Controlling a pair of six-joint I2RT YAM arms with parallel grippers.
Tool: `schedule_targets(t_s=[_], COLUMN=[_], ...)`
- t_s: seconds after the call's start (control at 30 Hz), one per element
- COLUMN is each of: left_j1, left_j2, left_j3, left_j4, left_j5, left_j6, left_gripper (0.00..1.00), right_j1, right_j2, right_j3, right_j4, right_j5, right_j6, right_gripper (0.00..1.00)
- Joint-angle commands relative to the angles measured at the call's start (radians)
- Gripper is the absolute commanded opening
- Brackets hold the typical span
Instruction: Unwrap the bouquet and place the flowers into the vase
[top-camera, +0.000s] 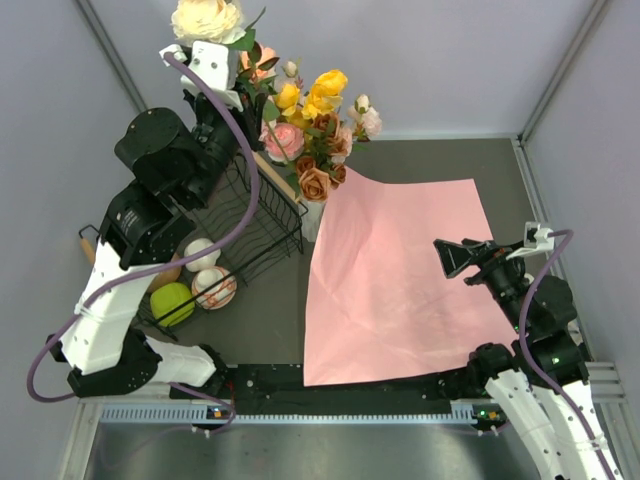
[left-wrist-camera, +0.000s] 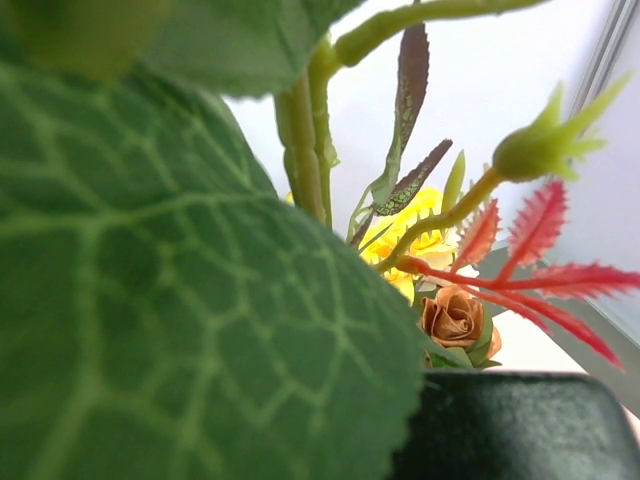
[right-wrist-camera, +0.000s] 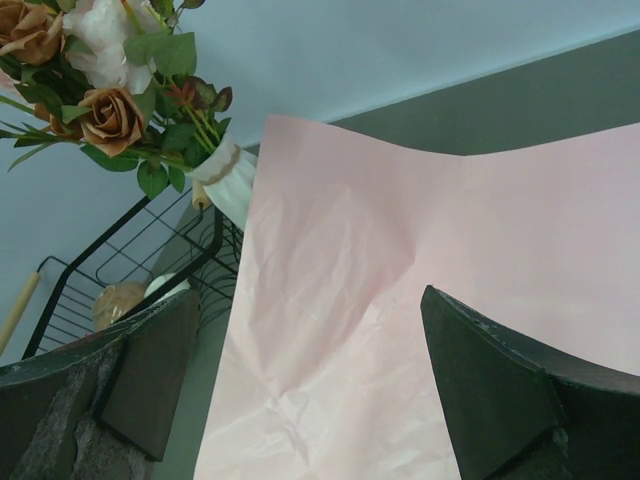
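The bouquet no longer shows as a wrapped bunch: its pink paper (top-camera: 400, 275) lies spread flat on the table. Most flowers (top-camera: 315, 125) stand in the white ribbed vase (right-wrist-camera: 228, 182), which sits at the paper's far left corner beside the basket. My left gripper (top-camera: 240, 80) is raised high above the vase, shut on the stem (left-wrist-camera: 300, 150) of a cream flower (top-camera: 205, 18). A big green leaf (left-wrist-camera: 170, 300) fills the left wrist view, and only one dark finger (left-wrist-camera: 520, 430) shows. My right gripper (top-camera: 455, 258) hangs open over the paper's right side with nothing between its fingers (right-wrist-camera: 500, 390).
A black wire basket (top-camera: 262, 215) stands left of the vase. Several balls, white (top-camera: 200, 252), red-and-white (top-camera: 214, 288) and green (top-camera: 172, 303), lie by my left arm. A wooden handle (top-camera: 88, 240) sticks out at the far left. Grey walls enclose the table.
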Motion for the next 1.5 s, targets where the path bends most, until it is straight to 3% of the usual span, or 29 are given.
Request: schedule_targets(t_s=[0.0, 0.27, 0.67, 0.97, 1.2, 1.47], left_j1=[0.007, 0.007, 0.028, 0.057, 0.057, 0.060], left_j2=[0.001, -0.007, -0.017, -0.060, -0.118, -0.140], left_j3=[0.031, 0.007, -0.111, -0.325, -0.553, -0.707], left_j4=[0.076, 0.085, 0.140, 0.258, 0.425, 0.536], left_j5=[0.011, 0.026, 0.104, 0.172, 0.140, 0.120], left_j6=[0.037, 0.095, 0.037, -0.007, 0.003, -0.015], left_gripper=[0.00, 0.00, 0.00, 0.00, 0.00, 0.00], right_j1=[-0.003, -0.003, -0.003, -0.003, -0.004, -0.004], right_j2=[0.009, 0.023, 0.014, 0.010, 0.001, 0.003], right_j3=[0.000, -0.010, -0.016, -0.029, -0.033, -0.038], right_j4=[0.038, 0.054, 0.057, 0.054, 0.049, 0.049], right_j5=[-0.003, -0.005, -0.011, -0.017, -0.016, -0.019], right_j6=[-0.001, 0.005, 0.012, 0.019, 0.017, 0.022], right_gripper=[0.93, 0.93, 0.93, 0.93, 0.93, 0.93])
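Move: The vase stands about 16 cm ahead of the left gripper, some 5 cm to its right and roughly 44 cm below; the gripper already holds the cream-rose stem. The flowers standing in the vase are about 12 cm ahead, 7 right and 17 below. The wire basket's middle lies some 10 ahead, 26 left and 48 below, the pink paper's 2 ahead, 26 right and 54 below. From the right gripper, the vase is about 24 ahead, 27 left and 14 below. Keep the left fingers shut on the cream-rose stem and hold nearly still at first, then bring the gripper down about 15 cm towards the vase, faster as it goes, while easing some 5 cm forward and 5 cm right. Roll it slightly, left side rising, and tip the fingers a little down, roughly 10 degrees in all. ##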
